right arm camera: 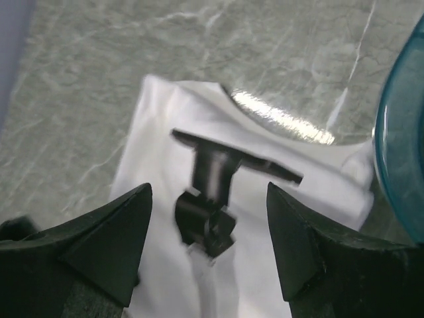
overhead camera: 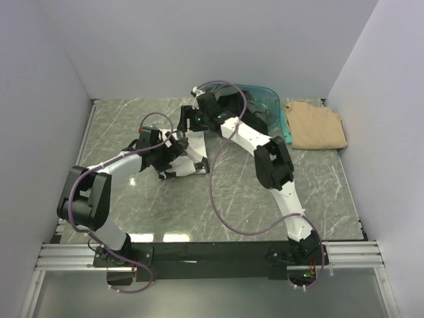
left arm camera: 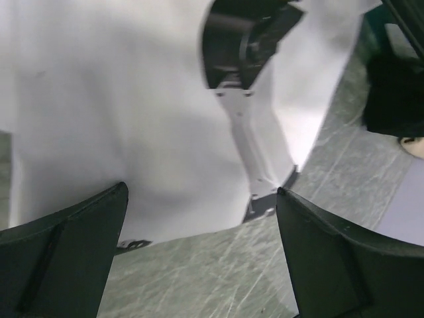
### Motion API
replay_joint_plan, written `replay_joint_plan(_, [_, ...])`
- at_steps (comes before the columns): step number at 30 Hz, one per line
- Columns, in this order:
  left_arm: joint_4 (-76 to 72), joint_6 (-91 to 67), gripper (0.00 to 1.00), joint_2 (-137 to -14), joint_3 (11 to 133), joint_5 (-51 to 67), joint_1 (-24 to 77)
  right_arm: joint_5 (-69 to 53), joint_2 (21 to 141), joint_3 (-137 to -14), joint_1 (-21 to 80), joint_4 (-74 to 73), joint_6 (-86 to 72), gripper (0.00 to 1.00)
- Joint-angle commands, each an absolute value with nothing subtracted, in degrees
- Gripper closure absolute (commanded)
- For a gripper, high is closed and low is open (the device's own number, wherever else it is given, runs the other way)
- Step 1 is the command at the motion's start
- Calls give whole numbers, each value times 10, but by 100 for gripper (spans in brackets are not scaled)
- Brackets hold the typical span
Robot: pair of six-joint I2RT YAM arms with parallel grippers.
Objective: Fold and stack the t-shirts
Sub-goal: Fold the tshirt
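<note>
A folded white t-shirt [overhead camera: 191,163] lies on the table's middle left, mostly hidden by both arms. It fills the left wrist view [left arm camera: 119,112] and shows in the right wrist view [right arm camera: 159,199]. My left gripper [overhead camera: 173,161] is open and empty at the shirt's near edge, its fingers [left arm camera: 79,245] low over the table. My right gripper [overhead camera: 190,119] is open and empty, hovering above the shirt's far side [right arm camera: 209,189]. A folded tan t-shirt [overhead camera: 317,126] lies at the back right. Dark cloth [left arm camera: 392,99] lies in the teal basket [overhead camera: 273,106].
The teal basket stands at the back, between the white shirt and the tan shirt; its rim shows in the right wrist view [right arm camera: 397,132]. White walls close in the table on the left, back and right. The green marbled tabletop [overhead camera: 252,199] lies bare in front.
</note>
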State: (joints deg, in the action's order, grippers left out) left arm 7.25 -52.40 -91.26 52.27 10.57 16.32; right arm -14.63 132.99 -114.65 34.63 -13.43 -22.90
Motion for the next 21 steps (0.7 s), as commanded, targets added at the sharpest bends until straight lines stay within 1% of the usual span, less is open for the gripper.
replay_joint_plan(1, [43,-534,1,-915,495,96,161,-132,1388,-1227,345,-185,-223,24])
replay_joint_plan(4, [41,-533,1,-905,462,93,167,-114,1407,-1227,348,-185,-227,24])
replay_joint_plan(10, [51,-539,1,-870,404,80,201,-92,1371,-1121,365,-151,-221,24])
replay_joint_plan(14, [87,-555,1,-812,379,52,246,-66,1312,-1019,386,-131,-210,24])
replay_joint_plan(16, [113,-562,1,-782,370,32,264,-33,1282,-965,402,-117,-202,24])
replay_joint_plan(21, [198,-584,0,-651,372,-26,301,-10,1172,-915,416,-119,-191,23])
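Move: The folded white t-shirt lies flat beneath both of my open hands. Its middle is about 3 cm ahead of my left hand, 4 cm to its right and 4 cm below; from my right hand, over the shirt's far part, it is some 10 cm back, 2 cm left and 8 cm down. The teal basket stands about 28 cm right of my right hand and 10 cm ahead, the black garment in it some 33 cm right and 4 cm ahead. I drop my right hand about 8 cm and my left a couple of centimetres, fingers staying open, so that they come down on the t-shirt's cloth. Then I drag both hands back towards me, drifting a little right, the left by some 10 cm and the right slightly less, with my right wrist rolling about 15 degrees; my left hand starts to rise again at the end. ##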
